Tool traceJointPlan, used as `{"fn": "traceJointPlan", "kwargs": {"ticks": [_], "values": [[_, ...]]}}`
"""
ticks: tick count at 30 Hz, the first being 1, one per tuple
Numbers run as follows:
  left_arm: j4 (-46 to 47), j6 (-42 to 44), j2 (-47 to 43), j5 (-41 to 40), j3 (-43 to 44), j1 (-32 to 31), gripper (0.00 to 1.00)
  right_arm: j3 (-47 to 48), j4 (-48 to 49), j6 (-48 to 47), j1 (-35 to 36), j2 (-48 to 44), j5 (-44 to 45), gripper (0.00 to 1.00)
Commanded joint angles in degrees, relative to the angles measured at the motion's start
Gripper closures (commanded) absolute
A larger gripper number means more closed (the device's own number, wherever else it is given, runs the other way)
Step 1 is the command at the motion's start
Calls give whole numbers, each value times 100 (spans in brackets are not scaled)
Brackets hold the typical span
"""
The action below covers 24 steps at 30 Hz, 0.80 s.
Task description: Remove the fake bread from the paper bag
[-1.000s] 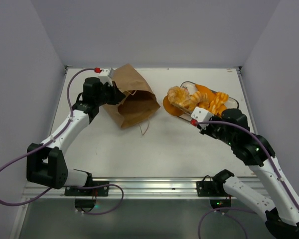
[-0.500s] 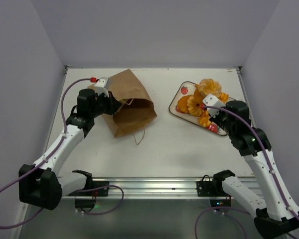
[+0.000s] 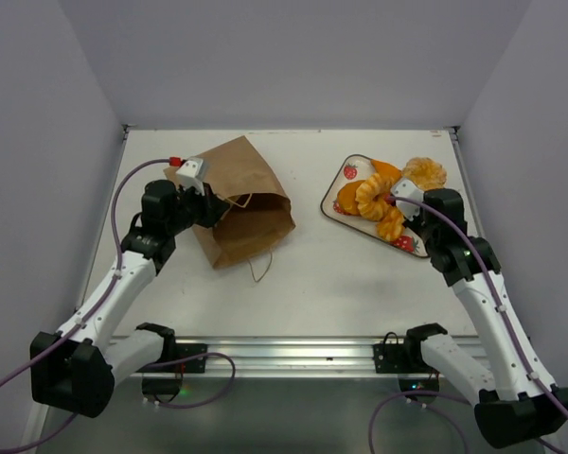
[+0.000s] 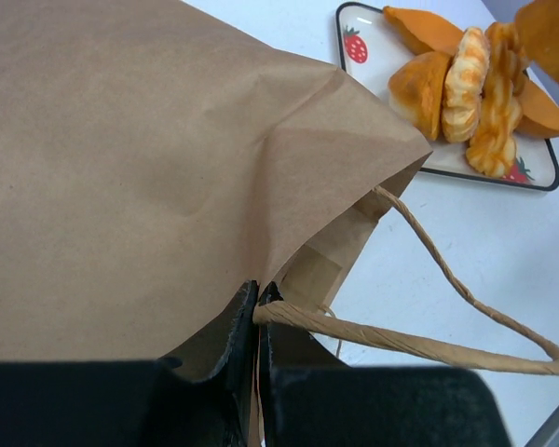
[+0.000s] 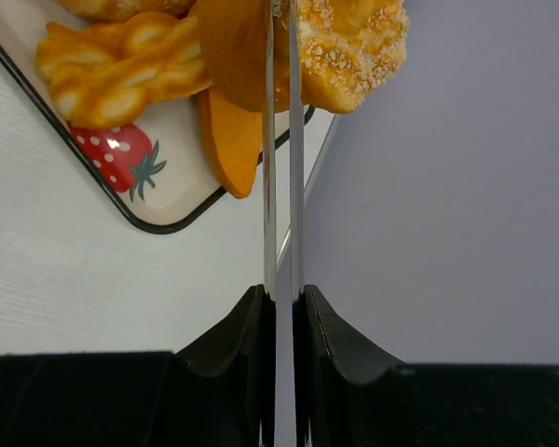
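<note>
The brown paper bag (image 3: 246, 199) lies on its side, mouth toward the near right. My left gripper (image 3: 211, 204) is shut on the bag's rim (image 4: 289, 279), where a twisted handle (image 4: 466, 298) starts. My right gripper (image 3: 417, 195) is shut on a pair of thin metal tongs (image 5: 281, 186). The tong tips pinch a sesame-topped piece of fake bread (image 5: 354, 47), held above the far right edge of the plate (image 3: 424, 172). Several other fake breads (image 3: 371, 197) lie on the plate. The bag's inside is partly in view.
A white rectangular plate (image 3: 337, 204) with a dark rim and strawberry prints stands at the right back of the table. The bag's second handle (image 3: 260, 268) trails toward the near edge. Grey walls close in the left, back and right.
My right arm has carried the tongs and bread from the plate's left end to its far right edge. My left arm has drawn back, dragging the bag slightly nearer.
</note>
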Motion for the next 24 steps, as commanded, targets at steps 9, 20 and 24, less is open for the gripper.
{"fn": "traceJointPlan", "kwargs": {"ticks": [9,20,24], "values": [[285,77,-120,210,-53,47,93,-944,677,-202,-23,-9,122,93],[285,86,-112,210,-53,47,93,-611,221,229,-23,-194,-336,58],[285,86,-112,210,-44,56,93,-382,62,396,-23,-185,-520,55]]}}
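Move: The right hand keeps the sesame bread in its tongs, about 11 cm ahead, almost in line and some 8 cm below. Its place, the tray's right end, lies roughly 9 cm ahead, level sideways and 17 cm below; from this hand the twist bread is about 7 cm left, level ahead, and the ridged roll 11 cm left, 6 cm ahead, both some 16 cm lower. From the left hand, that tray end is roughly 45 cm right, 4 cm ahead and 14 cm below. With the sesame bread held out ahead in the tongs, the right hand sinks quickly, about 5 cm nearly straight down, tipping slightly further downward as it brings the bread onto the breads at the tray's right end. There it stays low and its fingers open partway, so the tong arms spread apart on either side of the bread, while the hand eases about a centimetre left and back. ##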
